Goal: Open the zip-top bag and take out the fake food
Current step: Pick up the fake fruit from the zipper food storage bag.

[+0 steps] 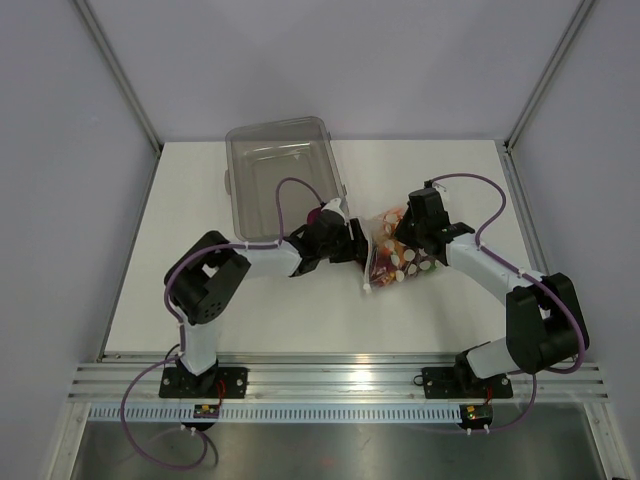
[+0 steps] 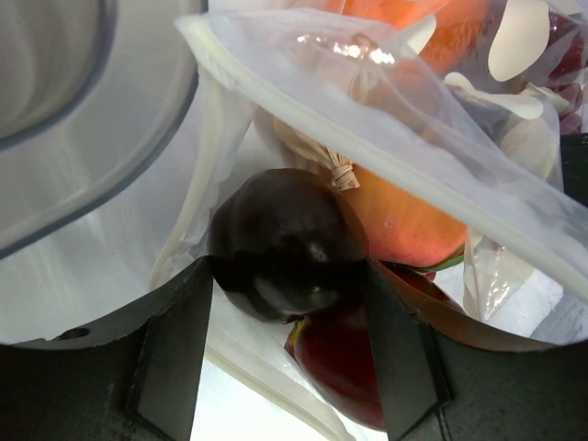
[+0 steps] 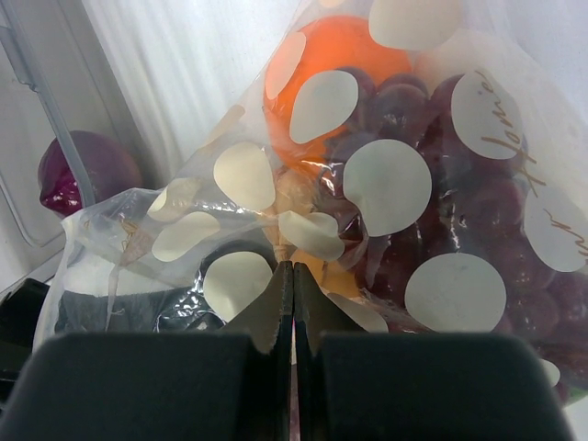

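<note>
The zip-top bag [image 1: 398, 268], clear with white dots, lies at mid-table with its white zip edge [image 2: 386, 152] held apart. My left gripper [image 1: 352, 245] reaches into its mouth. In the left wrist view the left gripper [image 2: 289, 265] is shut on a dark round fruit [image 2: 285, 234], one finger against each side. A peach piece [image 2: 404, 225] and a dark red piece [image 2: 354, 363] lie right behind it. My right gripper [image 3: 294, 266] is shut on the bag's dotted film [image 3: 386, 184]. Through the film I see an orange piece [image 3: 342, 46] and dark grapes [image 3: 501, 230].
A rigid clear bin [image 1: 250, 150] stands behind the left gripper, its curved wall [image 2: 64, 119] close on that wrist's left. A purple piece [image 1: 318, 213] lies outside the bag by the bin's near corner. Frame posts rise at the table's back corners.
</note>
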### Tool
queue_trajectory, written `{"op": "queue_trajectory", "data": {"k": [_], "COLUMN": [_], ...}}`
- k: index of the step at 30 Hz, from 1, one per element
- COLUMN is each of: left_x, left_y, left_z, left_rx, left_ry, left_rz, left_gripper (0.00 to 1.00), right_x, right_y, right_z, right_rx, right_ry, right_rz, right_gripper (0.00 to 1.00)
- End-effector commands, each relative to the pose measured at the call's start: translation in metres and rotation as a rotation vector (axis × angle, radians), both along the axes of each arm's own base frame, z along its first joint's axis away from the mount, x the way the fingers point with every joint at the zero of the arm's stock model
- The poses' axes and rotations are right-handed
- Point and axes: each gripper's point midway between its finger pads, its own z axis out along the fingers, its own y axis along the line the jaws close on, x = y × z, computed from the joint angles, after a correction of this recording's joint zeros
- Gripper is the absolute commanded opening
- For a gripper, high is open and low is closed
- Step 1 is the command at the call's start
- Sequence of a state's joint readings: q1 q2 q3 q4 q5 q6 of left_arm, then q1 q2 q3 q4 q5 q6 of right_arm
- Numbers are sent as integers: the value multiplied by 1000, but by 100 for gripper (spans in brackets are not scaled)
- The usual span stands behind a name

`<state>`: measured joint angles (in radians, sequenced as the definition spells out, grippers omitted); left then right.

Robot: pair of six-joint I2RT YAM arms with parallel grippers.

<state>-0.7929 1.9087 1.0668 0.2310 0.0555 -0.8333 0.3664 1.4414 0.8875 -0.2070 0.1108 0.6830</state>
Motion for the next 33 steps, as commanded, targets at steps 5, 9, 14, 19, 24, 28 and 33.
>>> {"op": "queue_trajectory", "data": {"k": [5,9,14,19,24,28,33], "left_x": [-2,-1,1,-3,-5,-8,-6], "left_y": [1,8,18,28,43,51,66], "left_z": [40,53,64,72,82,89,95], "left_rx": [-38,-20,27,42,75,75,60], "left_ry": [-107,-151,-197,-209,-229,-240,-235], "left_rz": [-1,16,34,44,76,91,118], "left_gripper": [52,52,53,53,53,53,53], "right_x": [3,4,4,3,2,2,1], "right_y": [-6,-8,-12,-18,-20,-20,-22], "right_z": [9,6,8,12,15,17,18], "right_rx": [8,14,8,4,7,7,5], "right_ry": [-32,-31,-35,-48,-58,-63,-65], "right_rz": [-39,-63,-83,-109,-122,-120,-124], "right_gripper": [0,0,0,0,0,0,0]}}
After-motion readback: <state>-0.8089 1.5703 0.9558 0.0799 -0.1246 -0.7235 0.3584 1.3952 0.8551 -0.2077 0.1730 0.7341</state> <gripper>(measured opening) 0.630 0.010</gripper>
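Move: Between the left fingers the dark fruit is already held, still in the bag's mouth; the clear tray's middle lies about 18 cm ahead and 18 cm to the left, near hand height. The peach is level with that hand, some 5 cm right, the red fruit 4 cm back and 3 cm right, the purple fruit in the tray 11 cm ahead and 11 cm left. From the right hand the tray is roughly 14 cm ahead, 27 cm left. Backing the dark fruit out of the bag's mouth a little to the left, the left arm then lifts it steeply and carries on up and left towards the tray side, about 7 cm up and 5 cm left in all, grip kept, fingertips tipping up some 10 degrees. The right hand's shut fingers stay at the bag's upper film, easing about 1 cm right. ##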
